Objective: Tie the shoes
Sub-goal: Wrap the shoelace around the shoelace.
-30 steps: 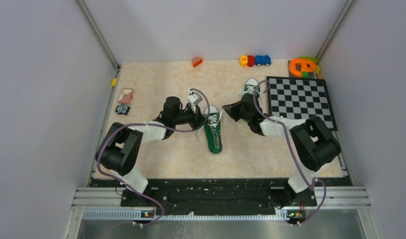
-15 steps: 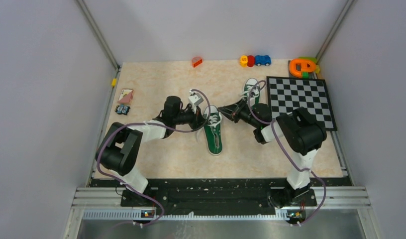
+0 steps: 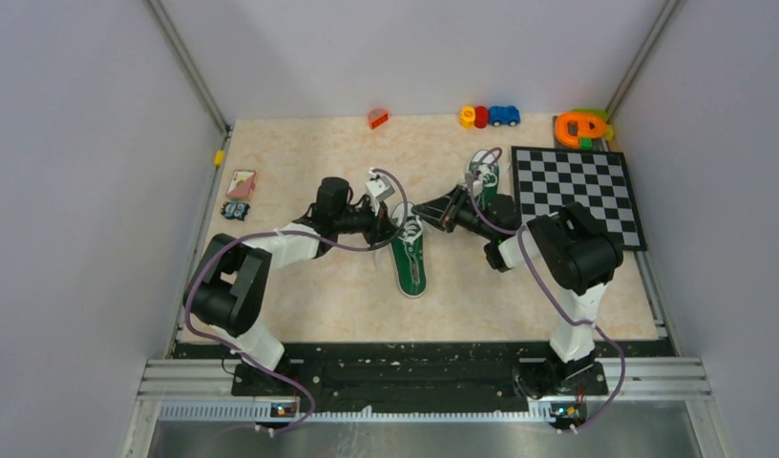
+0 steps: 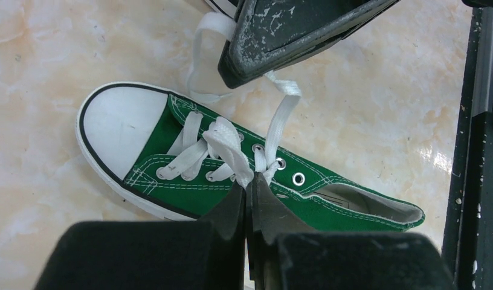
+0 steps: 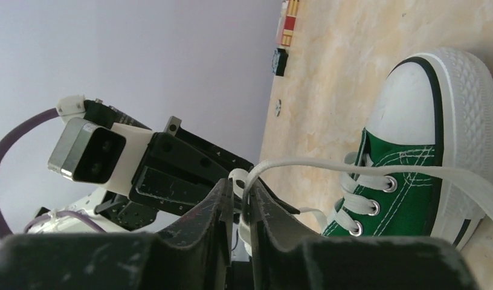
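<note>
One green shoe (image 3: 409, 258) with a white toe cap lies mid-table; the other shoe (image 3: 482, 172) sits farther back by the checkerboard. My left gripper (image 4: 249, 184) is shut on the white laces (image 4: 229, 142) just above the near shoe's (image 4: 171, 187) eyelets. A loose lace end (image 4: 280, 121) runs up from there to the right gripper's finger (image 4: 280, 36). In the right wrist view my right gripper (image 5: 239, 187) has its jaws slightly apart. The lace (image 5: 353, 164) passes between the tips and stretches back to the shoe (image 5: 413, 199). From above, both grippers (image 3: 390, 227) (image 3: 419, 209) meet over the shoe's tongue.
A checkerboard (image 3: 577, 191) lies at the back right, beside an orange and green toy (image 3: 580, 127). Small toy cars (image 3: 489, 115) and a red block (image 3: 377, 118) line the far edge. Cards (image 3: 241, 183) and a small dark item (image 3: 236, 210) sit at the left.
My right arm rose a little beside the near shoe's laces, and its jaws parted slightly. The left gripper kept its grip and barely moved.
</note>
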Robot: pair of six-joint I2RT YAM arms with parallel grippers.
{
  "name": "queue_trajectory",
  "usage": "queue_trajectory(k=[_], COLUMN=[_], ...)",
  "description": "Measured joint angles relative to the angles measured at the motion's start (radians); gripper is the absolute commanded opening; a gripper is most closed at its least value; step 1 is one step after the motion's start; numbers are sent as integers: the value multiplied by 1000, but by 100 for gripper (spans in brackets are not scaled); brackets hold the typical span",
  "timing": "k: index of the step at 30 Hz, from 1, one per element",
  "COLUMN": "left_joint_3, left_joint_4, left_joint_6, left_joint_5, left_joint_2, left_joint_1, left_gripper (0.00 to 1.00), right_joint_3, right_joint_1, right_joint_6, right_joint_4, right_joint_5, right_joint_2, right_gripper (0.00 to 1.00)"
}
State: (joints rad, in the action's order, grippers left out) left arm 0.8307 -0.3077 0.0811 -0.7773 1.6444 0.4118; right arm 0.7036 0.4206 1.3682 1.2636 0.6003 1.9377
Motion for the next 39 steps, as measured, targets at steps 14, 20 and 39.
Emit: queue_trajectory(k=[14, 20, 39], left_joint_3=[33, 34, 147], left_joint_4=[64, 70, 204], left_joint_6=[79, 80, 173], left_joint_5=[-39, -46, -98], left_joint_2=[1, 1, 67], left_joint_1=[0, 0, 0], left_gripper=[0, 0, 0], right_joint_3=[6, 6, 20], right_joint_1=[0, 0, 0], right_joint_6=[-69, -117, -86], right_joint_4=[-81, -131, -57], right_joint_5=[15, 29, 47], right_joint_2=[1, 1, 2], right_gripper=[44, 37, 51])
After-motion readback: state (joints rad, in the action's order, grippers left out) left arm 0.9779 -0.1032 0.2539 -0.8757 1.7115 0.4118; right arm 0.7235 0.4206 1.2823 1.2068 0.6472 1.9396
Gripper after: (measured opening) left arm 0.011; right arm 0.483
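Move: The left fingers already pinch the shoelace loop, which lies practically at that hand's point, 1 cm ahead, 1 cm right and 1 cm up. From the right hand the loop is about 3 cm left, 1 cm back and 2 cm below. From the right hand, the near shoe's middle is some 8 cm back, 1 cm left and 10 cm below, and the far shoe is about 6 cm ahead, 13 cm right and 10 cm below. The right fingers spread around the shoelace, dip about 3 cm and rise 2, left still pinching the loop. ##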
